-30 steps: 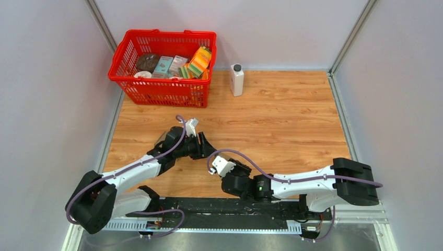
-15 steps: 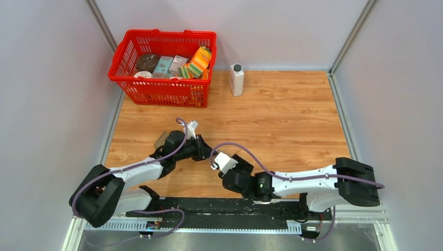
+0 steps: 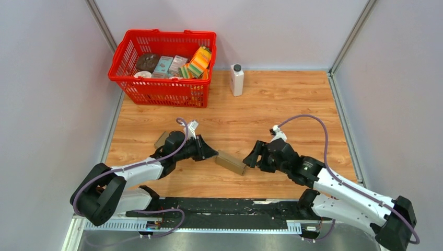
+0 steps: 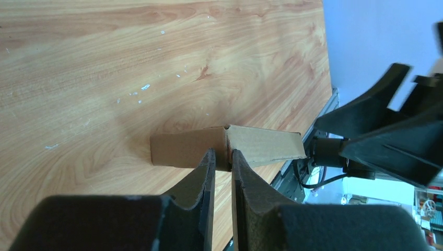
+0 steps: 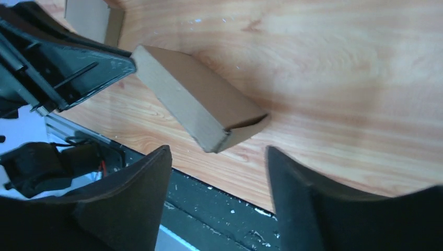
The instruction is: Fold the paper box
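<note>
The paper box [image 3: 231,162] is a flat brown cardboard carton lying slantwise near the table's front edge. My left gripper [image 3: 213,153] meets its left end. In the left wrist view the box [image 4: 224,146] has its near edge pinched between the almost closed jaws of that gripper [image 4: 223,157]. My right gripper [image 3: 252,157] stands open just right of the box, apart from it. The right wrist view shows the box [image 5: 198,102] ahead of the wide-spread gripper [image 5: 217,157], its end flap slightly ajar, with nothing between the fingers.
A red basket [image 3: 156,86] of groceries stands at the back left, with a white bottle [image 3: 236,79] to its right. A second cardboard piece [image 3: 161,139] lies behind the left arm. The black base rail [image 3: 230,206] runs along the near edge.
My right arm swung from in front of the left arm out to the right and opened its jaws, uncovering the box. The left gripper closed on the box's end.
</note>
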`<action>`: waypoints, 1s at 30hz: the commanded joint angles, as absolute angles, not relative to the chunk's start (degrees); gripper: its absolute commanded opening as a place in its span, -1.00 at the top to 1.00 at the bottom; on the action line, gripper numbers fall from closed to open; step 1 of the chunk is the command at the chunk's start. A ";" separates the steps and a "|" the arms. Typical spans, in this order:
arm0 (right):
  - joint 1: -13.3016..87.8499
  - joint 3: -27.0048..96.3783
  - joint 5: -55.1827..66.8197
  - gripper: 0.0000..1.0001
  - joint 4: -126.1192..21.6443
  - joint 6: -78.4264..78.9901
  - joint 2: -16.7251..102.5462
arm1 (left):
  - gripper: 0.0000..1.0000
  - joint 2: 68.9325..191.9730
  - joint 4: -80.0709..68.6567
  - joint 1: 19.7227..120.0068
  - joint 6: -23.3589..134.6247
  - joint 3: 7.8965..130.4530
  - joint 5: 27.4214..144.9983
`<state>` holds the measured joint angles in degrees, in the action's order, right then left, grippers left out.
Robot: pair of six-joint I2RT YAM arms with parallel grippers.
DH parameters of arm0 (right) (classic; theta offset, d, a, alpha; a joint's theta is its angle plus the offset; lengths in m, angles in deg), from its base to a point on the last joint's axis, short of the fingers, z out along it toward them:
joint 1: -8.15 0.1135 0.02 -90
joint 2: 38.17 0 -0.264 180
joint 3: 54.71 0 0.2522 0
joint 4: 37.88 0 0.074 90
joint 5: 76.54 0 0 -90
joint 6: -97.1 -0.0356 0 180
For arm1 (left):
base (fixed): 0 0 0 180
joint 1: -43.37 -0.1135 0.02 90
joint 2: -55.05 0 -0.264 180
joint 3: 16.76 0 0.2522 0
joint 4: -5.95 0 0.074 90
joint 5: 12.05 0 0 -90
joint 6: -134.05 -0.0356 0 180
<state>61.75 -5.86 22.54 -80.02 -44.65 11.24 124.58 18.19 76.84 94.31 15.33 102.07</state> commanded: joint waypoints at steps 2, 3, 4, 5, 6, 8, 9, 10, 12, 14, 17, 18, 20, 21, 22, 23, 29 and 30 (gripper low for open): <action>55.26 -13.26 5.56 -0.34 -69.76 -58.12 6.92 | 0.64 125.36 13.28 76.76 93.36 13.09 100.71; 55.00 -13.52 4.85 -0.33 -68.09 -58.21 6.92 | 0.64 125.45 13.28 76.68 93.36 13.09 100.80; 54.82 -13.87 4.06 -0.33 -67.56 -57.86 7.27 | 0.64 125.53 13.46 76.68 93.53 13.09 100.97; 54.56 -14.40 3.97 -0.33 -67.03 -57.77 7.44 | 0.64 125.45 13.46 76.76 93.45 13.00 100.98; 54.55 -14.75 3.79 -0.31 -66.41 -57.77 7.79 | 0.64 125.45 13.55 76.76 93.45 13.00 101.06; 53.86 -16.41 3.88 -0.25 -65.10 -57.59 8.76 | 0.64 125.36 13.55 76.76 93.36 12.83 100.98; 53.50 -17.12 3.44 -0.23 -62.65 -57.59 9.11 | 0.65 125.27 13.46 76.68 93.27 12.83 100.98; 53.15 -17.74 2.48 -0.20 -61.67 -57.59 10.25 | 0.65 125.27 13.55 76.76 93.27 12.91 100.98; 52.62 -18.88 2.03 -0.03 -59.65 -57.33 11.39 | 0.65 125.27 13.55 76.76 93.27 12.91 101.15; 52.27 -19.59 2.39 0.13 -58.94 -56.63 13.15 | 0.65 125.18 13.37 76.76 93.27 12.91 101.06; 52.00 -21.17 1.07 0.38 -57.27 -56.36 14.74 | 0.64 125.18 13.46 76.76 93.10 12.83 101.15; 52.00 -21.61 0.98 0.43 -56.83 -56.01 14.91 | 0.61 125.18 13.72 76.76 93.27 12.83 101.33; 51.83 -22.93 1.59 0.53 -56.83 -55.57 15.18 | 0.32 124.40 14.51 76.76 93.62 12.74 102.64; 51.74 -23.10 1.68 0.58 -56.74 -54.35 15.35 | 0.23 123.17 14.43 76.68 94.23 12.91 102.82; 51.65 -23.19 1.86 0.62 -56.83 -53.82 15.44 | 0.16 122.20 14.16 76.68 94.24 13.35 103.00; 51.57 -23.19 1.94 0.65 -57.00 -53.46 15.44 | 0.05 121.15 12.25 76.50 94.15 13.88 103.08; 50.60 -22.76 2.39 0.71 -57.79 -51.62 14.74 | -0.11 113.50 2.57 73.96 91.87 18.97 104.40; 50.51 -22.58 2.12 0.71 -57.88 -51.44 14.74 | -0.11 112.45 1.60 73.52 91.17 19.33 104.32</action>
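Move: The paper box lies under the open right hand, its middle about 6 cm to the left, 2 cm ahead and 6 cm below; its near right end is only some 2 cm left, 1 cm back and 5 cm down. The left hand still pinches the far left corner, with the box's middle about 5 cm to its right, 3 cm back and 2 cm below. The other folded box sits 15 cm left of the left hand and 4 cm ahead. Right hand sinks about 4 cm, edging left, and pinches the box's near right corner; left hand opens, backing off. ##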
